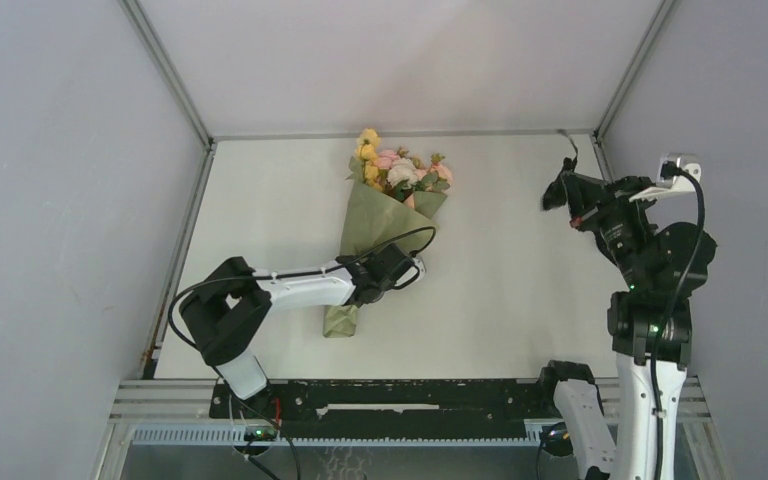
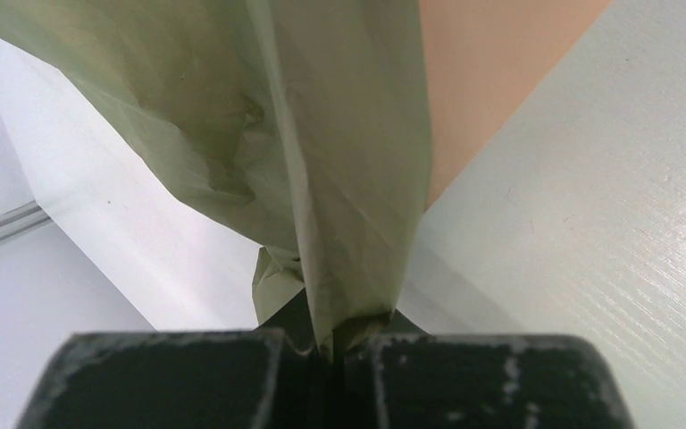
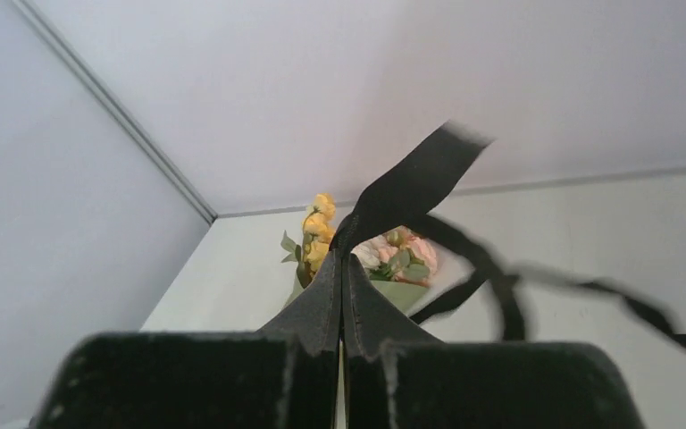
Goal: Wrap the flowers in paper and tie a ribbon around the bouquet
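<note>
The bouquet lies in the middle of the table, an olive-green paper cone with the yellow, pink and cream flowers sticking out of its far end. My left gripper sits at the cone's narrow lower part, shut on a fold of the paper, whose peach reverse shows. My right gripper is raised at the right, well away from the bouquet. In the right wrist view it is shut on the black ribbon, which sticks up and loops off to the right, blurred. Beyond it are the flowers.
Grey walls and metal frame posts close in the white table at the left, back and right. The black base rail runs along the near edge.
</note>
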Robot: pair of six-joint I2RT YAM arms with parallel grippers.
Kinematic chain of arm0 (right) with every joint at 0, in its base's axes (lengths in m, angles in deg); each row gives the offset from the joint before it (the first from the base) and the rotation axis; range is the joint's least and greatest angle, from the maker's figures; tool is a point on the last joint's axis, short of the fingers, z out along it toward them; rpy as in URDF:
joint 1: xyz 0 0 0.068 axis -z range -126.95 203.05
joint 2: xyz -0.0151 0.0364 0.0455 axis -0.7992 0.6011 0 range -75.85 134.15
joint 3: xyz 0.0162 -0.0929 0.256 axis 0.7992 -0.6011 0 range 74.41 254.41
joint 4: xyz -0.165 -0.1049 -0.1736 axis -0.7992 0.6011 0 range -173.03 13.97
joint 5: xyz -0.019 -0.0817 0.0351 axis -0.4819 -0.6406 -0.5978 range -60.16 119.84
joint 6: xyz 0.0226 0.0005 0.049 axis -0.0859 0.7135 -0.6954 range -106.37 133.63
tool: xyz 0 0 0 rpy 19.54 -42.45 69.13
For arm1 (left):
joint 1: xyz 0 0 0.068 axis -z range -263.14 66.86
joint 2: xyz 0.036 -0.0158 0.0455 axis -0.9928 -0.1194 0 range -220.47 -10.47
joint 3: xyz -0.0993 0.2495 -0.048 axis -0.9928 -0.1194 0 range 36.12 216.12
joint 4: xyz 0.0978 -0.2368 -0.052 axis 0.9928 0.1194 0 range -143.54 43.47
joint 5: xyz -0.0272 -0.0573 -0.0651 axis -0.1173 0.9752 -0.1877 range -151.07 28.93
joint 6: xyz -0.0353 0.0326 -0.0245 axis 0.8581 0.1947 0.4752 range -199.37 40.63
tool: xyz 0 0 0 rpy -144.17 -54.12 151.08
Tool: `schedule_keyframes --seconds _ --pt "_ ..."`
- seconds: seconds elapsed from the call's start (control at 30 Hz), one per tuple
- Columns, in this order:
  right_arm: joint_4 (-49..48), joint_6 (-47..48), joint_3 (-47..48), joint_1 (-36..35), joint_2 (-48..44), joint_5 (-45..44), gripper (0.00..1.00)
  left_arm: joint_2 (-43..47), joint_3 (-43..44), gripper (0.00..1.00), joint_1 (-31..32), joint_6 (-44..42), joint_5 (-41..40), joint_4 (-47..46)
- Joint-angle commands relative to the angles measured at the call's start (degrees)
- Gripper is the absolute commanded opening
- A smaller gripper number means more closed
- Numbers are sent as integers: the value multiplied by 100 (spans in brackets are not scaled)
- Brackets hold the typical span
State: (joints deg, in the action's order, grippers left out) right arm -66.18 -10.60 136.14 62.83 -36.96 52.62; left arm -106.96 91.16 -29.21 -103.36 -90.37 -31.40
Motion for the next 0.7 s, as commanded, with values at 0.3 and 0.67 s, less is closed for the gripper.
schedule_keyframes --seconds 0.3,0.67 --pt "794 -321 -926 -1651 905 379 0 -100 43 1 -13 44 271 222" --pt "1652 -229 -717 -2909 1756 981 0 -133 95 1 -90 78 368 237"
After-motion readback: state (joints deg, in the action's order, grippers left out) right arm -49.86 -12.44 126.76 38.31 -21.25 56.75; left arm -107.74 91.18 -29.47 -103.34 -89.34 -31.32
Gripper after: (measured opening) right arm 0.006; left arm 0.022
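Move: The right hand, already holding the black ribbon, is high over the table's right side: the pinched waist of the bouquet lies about 36 cm to its left, 2 cm ahead and 37 cm below. The flower heads stand some 31 cm ahead and 28 cm left of it, the paper's tail end some 10 cm back and 41 cm left, both near table level. The left fingers are shut right on that waist. Still pinching the black ribbon by its end, the right hand swoops down about 20 cm and left some 12 cm towards the bouquet's waist. It tips its fingers some 40 degrees downward and swings them counter-clockwise as it comes, slowing at the end. The left hand stays put, keeping its pinch on the green paper. ##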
